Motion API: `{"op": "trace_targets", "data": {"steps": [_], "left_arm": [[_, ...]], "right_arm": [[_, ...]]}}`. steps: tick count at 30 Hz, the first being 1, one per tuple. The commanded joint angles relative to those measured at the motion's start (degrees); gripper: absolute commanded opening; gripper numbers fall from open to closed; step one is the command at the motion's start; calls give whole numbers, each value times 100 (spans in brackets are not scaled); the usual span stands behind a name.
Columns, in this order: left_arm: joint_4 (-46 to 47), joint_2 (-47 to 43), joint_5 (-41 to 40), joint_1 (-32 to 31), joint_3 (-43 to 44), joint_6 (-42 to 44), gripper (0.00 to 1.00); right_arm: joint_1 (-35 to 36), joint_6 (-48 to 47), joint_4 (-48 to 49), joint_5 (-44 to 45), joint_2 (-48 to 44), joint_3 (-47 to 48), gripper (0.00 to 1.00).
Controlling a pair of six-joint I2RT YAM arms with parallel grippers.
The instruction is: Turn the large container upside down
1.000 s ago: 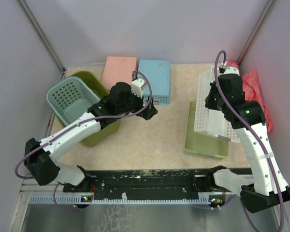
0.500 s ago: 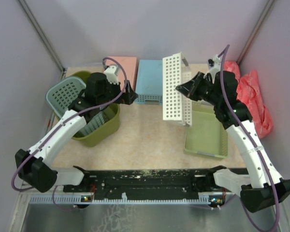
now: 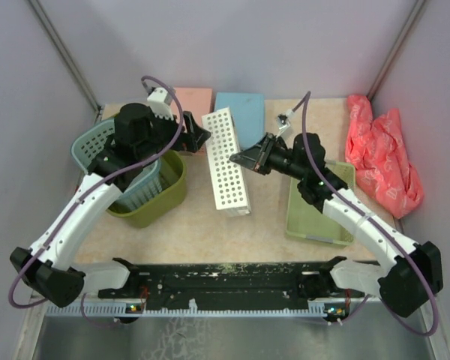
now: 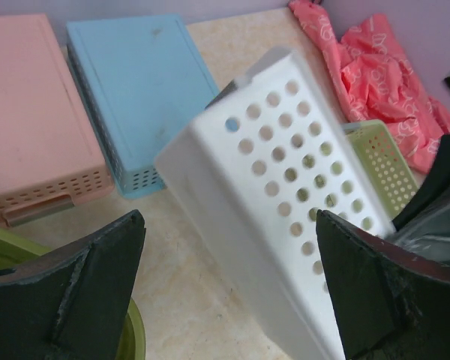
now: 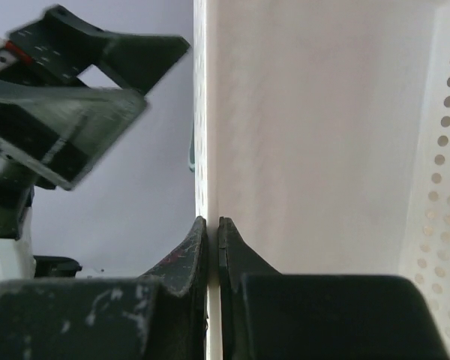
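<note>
The large olive-green container (image 3: 154, 199) stands upright at the left with a teal basket (image 3: 97, 146) nested in it; its rim shows in the left wrist view (image 4: 135, 339). My left gripper (image 3: 199, 139) is open and empty just right of its far corner, above the table (image 4: 229, 217). My right gripper (image 3: 244, 160) is shut on the wall of a white perforated basket (image 3: 229, 161), holding it tilted on its edge at the table's middle. The wall sits pinched between the right gripper's jaws (image 5: 213, 221). The white basket is in the middle of the left wrist view (image 4: 285, 195).
A pink tray (image 3: 187, 101) and a blue tray (image 3: 240, 112) lie at the back. A light green tray (image 3: 315, 214) lies under my right arm. A red cloth (image 3: 382, 157) is bunched at the right wall.
My right arm swung the white basket from over the green tray leftward to the table's middle, tipping it over. My left gripper drew back and left toward the olive container.
</note>
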Motion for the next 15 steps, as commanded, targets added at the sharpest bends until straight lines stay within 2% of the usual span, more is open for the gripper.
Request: {"op": "trace_targets", "data": {"steps": [1, 7, 15], "left_arm": [[-9, -316, -196, 20, 325, -83, 100], [283, -594, -572, 23, 160, -242, 100], [392, -635, -447, 22, 104, -302, 100]], "right_arm": [[343, 948, 1874, 50, 19, -639, 0], [683, 1681, 2849, 283, 205, -1302, 0], [749, 2506, 4098, 255, 656, -1755, 0]]}}
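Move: The right hand grips the white container by its upper rim; the bare tabletop under it lies some 5 cm left, 3 cm back and 27 cm below. From this hand the blue container's middle is about 20 cm ahead and 2 cm right, the pink one's 20 cm ahead and 15 cm left, the green one's level and 27 cm right, all roughly 24 cm down. From the left hand the white container's middle is about 8 cm right, 8 cm back and 12 cm below. Down towards the bare tabletop in front of the pink and blue containers, the right hand lowers the white container about 6 cm, also carrying it left and a little back, easing to a stop, its pinch kept on the rim while it rolls some 15 degrees about its pointing line. The left hand, fingers still wide open, rises about 6 cm and slightly left, clear of the container's far end. ##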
